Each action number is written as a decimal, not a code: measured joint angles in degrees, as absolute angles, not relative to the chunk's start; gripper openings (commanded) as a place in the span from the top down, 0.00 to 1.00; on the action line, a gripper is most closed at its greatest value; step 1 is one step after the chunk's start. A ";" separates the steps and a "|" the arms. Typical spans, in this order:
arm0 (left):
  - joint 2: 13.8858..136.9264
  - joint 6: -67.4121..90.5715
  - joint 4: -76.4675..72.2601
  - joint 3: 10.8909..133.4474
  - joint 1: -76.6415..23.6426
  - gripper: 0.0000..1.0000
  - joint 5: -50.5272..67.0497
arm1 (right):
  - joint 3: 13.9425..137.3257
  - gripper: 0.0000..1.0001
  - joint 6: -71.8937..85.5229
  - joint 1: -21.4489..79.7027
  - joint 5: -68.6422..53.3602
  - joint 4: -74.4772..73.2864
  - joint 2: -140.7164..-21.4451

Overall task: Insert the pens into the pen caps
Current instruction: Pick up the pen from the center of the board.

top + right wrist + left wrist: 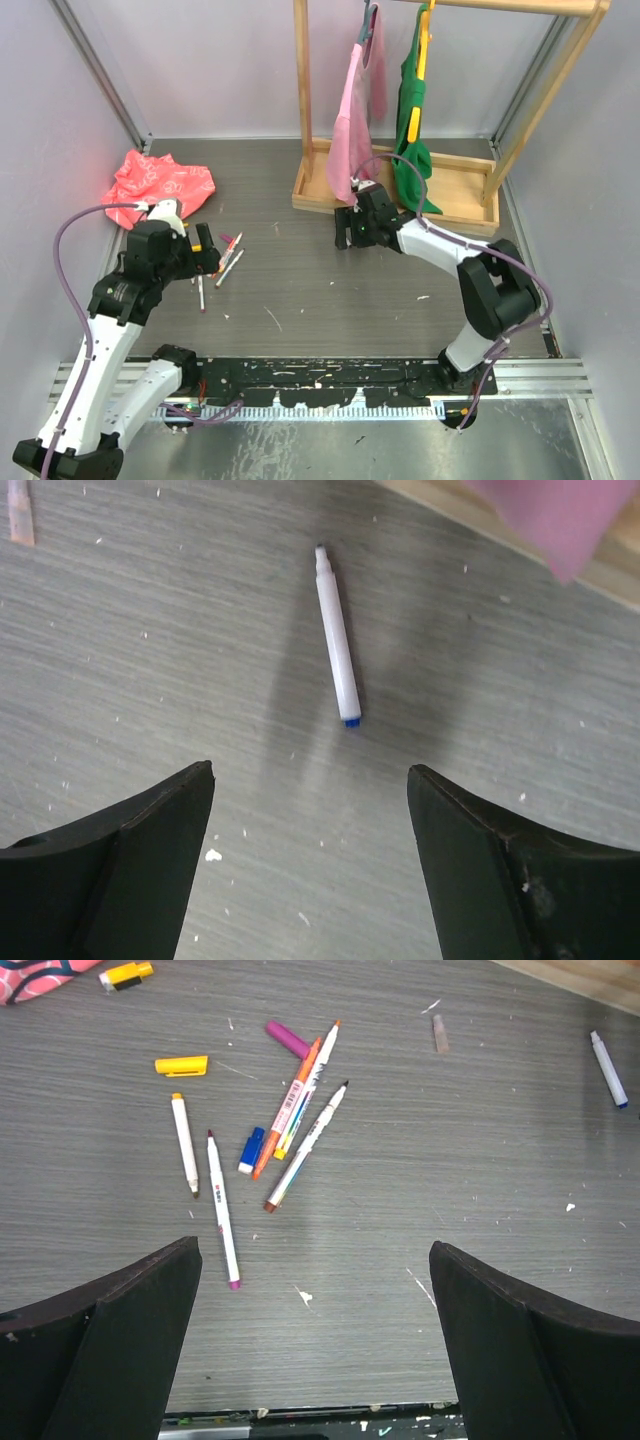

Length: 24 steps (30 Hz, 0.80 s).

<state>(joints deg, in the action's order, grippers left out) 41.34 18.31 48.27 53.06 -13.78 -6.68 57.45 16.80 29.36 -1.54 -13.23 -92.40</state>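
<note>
Several pens lie scattered ahead of my left gripper (312, 1250), which hangs open above bare table. Among them are an orange pen (293, 1100), a dark-tipped pen (307, 1147), a yellow-ended pen (184, 1143) and a pink-ended pen (222, 1210). Loose caps lie among them: yellow (181, 1065), purple (288, 1039) and blue (251, 1149). A blue-ended pen (337, 640) lies alone just ahead of my right gripper (310, 772), which is open with nothing between its fingers. In the top view the pen cluster (228, 262) sits right of the left gripper (205, 262).
A red patterned cloth (160, 185) lies at the back left. A wooden rack (470, 185) with a pink garment (352, 140) and a green one (412, 120) stands just behind the right gripper. A pale cap (438, 1033) and a yellow-and-black piece (125, 974) lie apart.
</note>
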 measured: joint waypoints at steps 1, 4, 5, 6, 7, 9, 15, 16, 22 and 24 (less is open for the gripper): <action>41.56 18.31 48.27 53.06 -13.74 0.02 -6.50 | 58.57 0.20 16.47 29.54 -1.28 -13.23 -93.80; 42.04 18.26 48.25 53.04 -13.61 0.02 -5.74 | 61.54 0.25 15.42 29.63 -0.58 -13.13 -97.23; 42.04 18.24 48.25 53.04 -13.45 0.02 -5.56 | 62.89 0.27 15.00 29.63 -0.30 -13.19 -98.48; 42.04 18.17 48.25 53.04 -13.37 0.02 -5.45 | 64.10 0.29 14.61 29.63 -0.08 -13.13 -99.72; 42.04 18.13 48.25 53.04 -13.28 0.02 -5.30 | 65.06 0.32 14.20 29.63 0.14 -13.17 -100.71; 42.19 18.11 48.23 53.04 -13.04 0.02 -4.89 | 67.37 0.36 13.41 29.63 0.38 -13.39 -102.96; 42.81 17.96 48.21 53.01 -12.29 0.02 -4.19 | 71.88 0.47 11.55 29.78 1.41 -14.02 -108.33; 42.92 17.91 48.18 53.01 -12.19 0.02 -4.10 | 72.51 0.48 11.16 29.85 1.69 -14.37 -109.19; 43.29 17.30 47.88 53.01 -11.77 0.02 -3.60 | 74.56 0.55 9.91 30.15 2.42 -15.66 -112.51; 43.27 17.28 47.81 53.01 -11.70 0.02 -3.60 | 75.44 0.57 9.50 30.28 2.72 -16.03 -113.47</action>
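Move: The pen in the center of the board lies about 7 cm ahead of the right hand, 3 cm to its left and some 7 cm below. The wooden tray's front edge runs roughly 6 cm beyond the pen; the pink shirt's hem hangs about 11 cm ahead of the hand, 4 cm to its right and slightly higher. A clear cap lies 17 cm left of the pen and 2 cm farther out. From the left hand the pen is about 19 cm ahead and 29 cm right, 21 cm below. Towards the white, blue-ended pen the right hand glides about 6 cm forward and a little left, then drops mostly straight down, some 5 cm lower in all. The wrist rolls about 10 degrees, left side dipping, while the fingers narrow to roughly half open, one on either side of the pen and not yet gripping. The arm brushes the hanging shirts on the way in. ##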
